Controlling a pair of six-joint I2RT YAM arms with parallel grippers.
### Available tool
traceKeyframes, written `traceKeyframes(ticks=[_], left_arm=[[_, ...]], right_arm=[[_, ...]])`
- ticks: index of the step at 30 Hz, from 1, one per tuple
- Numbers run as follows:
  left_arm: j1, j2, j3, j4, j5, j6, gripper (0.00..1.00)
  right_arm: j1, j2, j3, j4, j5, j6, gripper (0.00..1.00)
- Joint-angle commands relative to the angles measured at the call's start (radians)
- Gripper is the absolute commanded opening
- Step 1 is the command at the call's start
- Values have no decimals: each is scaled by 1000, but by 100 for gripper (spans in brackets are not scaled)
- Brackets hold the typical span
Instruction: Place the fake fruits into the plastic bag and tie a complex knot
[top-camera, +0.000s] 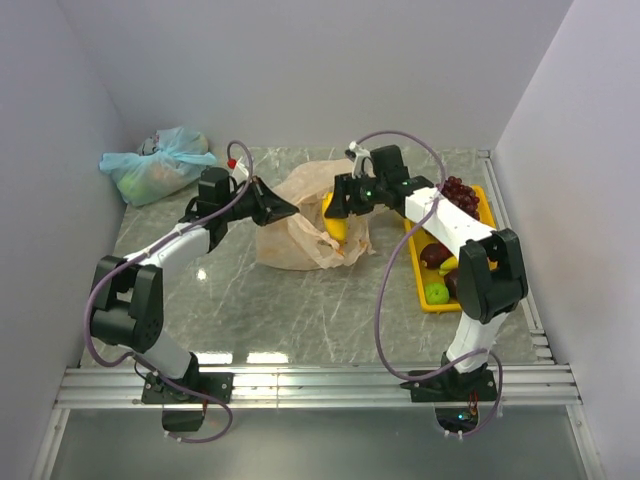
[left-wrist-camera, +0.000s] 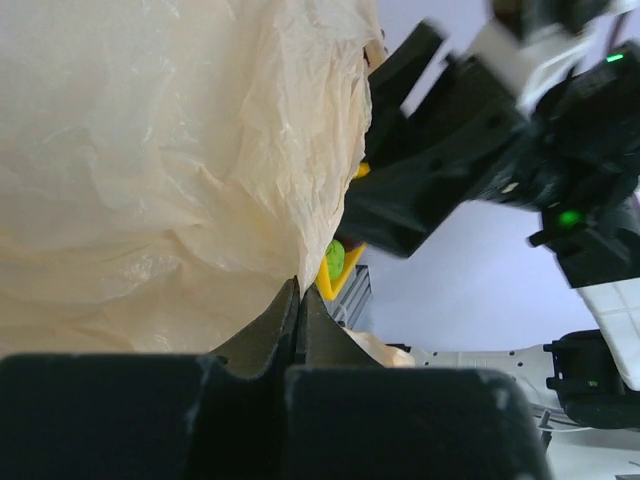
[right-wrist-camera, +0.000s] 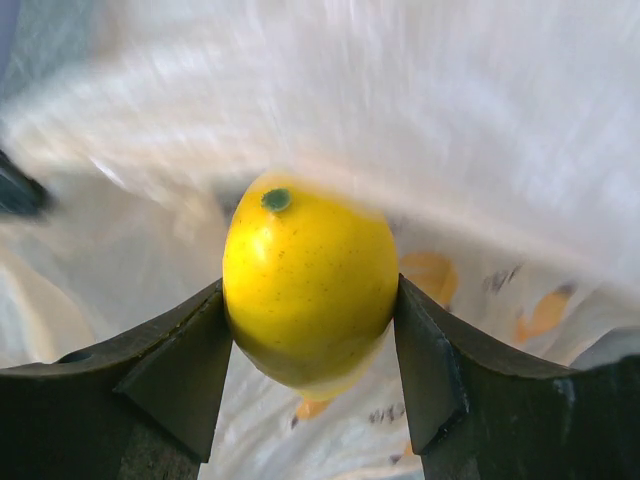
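Note:
The peach plastic bag (top-camera: 295, 238) lies crumpled at mid-table, its thin skin filling the left wrist view (left-wrist-camera: 150, 150). My left gripper (top-camera: 288, 208) (left-wrist-camera: 299, 288) is shut on the bag's edge, holding that side up. My right gripper (top-camera: 338, 208) (right-wrist-camera: 311, 290) is opening around a yellow lemon-shaped fake fruit (top-camera: 336, 224) (right-wrist-camera: 308, 275), which hangs at the bag's mouth, with banana-printed bag film (right-wrist-camera: 470, 140) behind it. More fake fruits lie in the yellow tray (top-camera: 433, 306): purple grapes (top-camera: 460, 192), a dark maroon one (top-camera: 434, 254) and a green apple (top-camera: 437, 292) (left-wrist-camera: 334, 258). No knot shows.
A tied pale blue-green bag (top-camera: 155, 165) sits in the far left corner. White walls close in on the left, back and right. The right arm's black wrist (left-wrist-camera: 470, 140) hangs close over the bag, facing my left gripper. A metal rail (top-camera: 320, 385) runs along the near edge.

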Motion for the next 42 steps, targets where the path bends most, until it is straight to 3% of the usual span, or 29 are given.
traceKeyframes(ticks=[1,2,4,12,16,20,21,24,31,42], left_arm=[[-3,-54,-27,58,17,-38,0],[-3,-59,-30,55,12,-34,0],[3,-62,-42,60,0,-30,0],[44,-26,-65,124,-12,-107,0],[44,-13,-58,141,-21,-124,0],[44,-2,-44,129,-31,-115,0],[44,-2,-39,123,-31,-110,0],[44,7,-18,89,-34,-69,0],[44,-9,-30,66,-40,-44,0],[44,-5,-25,35,-34,-9,0]], right_arm=[[18,18,139,61,40,-43,63],[18,32,192,-42,26,-66,84],[15,43,231,-139,3,-141,95],[-104,-71,288,-481,-152,-302,96],[-254,-187,231,-510,-253,-260,92],[-394,-263,201,-486,-142,-230,89],[-437,-250,205,-487,-29,-227,89],[-563,-173,277,-523,119,-210,88],[-697,29,483,-636,320,-265,89],[-694,271,651,-624,321,-333,93]])
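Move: The right gripper already holds the yellow fruit in the bag's mouth; the bag's inside lies about 3 cm ahead of it, 3 cm to its left and some 7 cm below. The next load, the grapes, lies roughly 31 cm to its right, 7 cm ahead and 9 cm lower, with the red apple 10 cm nearer the base than the grapes. From the left gripper, pinching the rim, the bag's inside is about 8 cm right, level ahead and 12 cm down. Open the right gripper to let go of the yellow fruit in the bag and lift clear with a small forward-then-back jog. Then swing the hand high and some 38 cm to the right, over to the tray's far end by the grapes, turning it about 40 degrees clockwise and sinking again at the end, fingers wide. Keep the left gripper shut on the bag's rim, shifting it only a couple of centimetres left and down. ##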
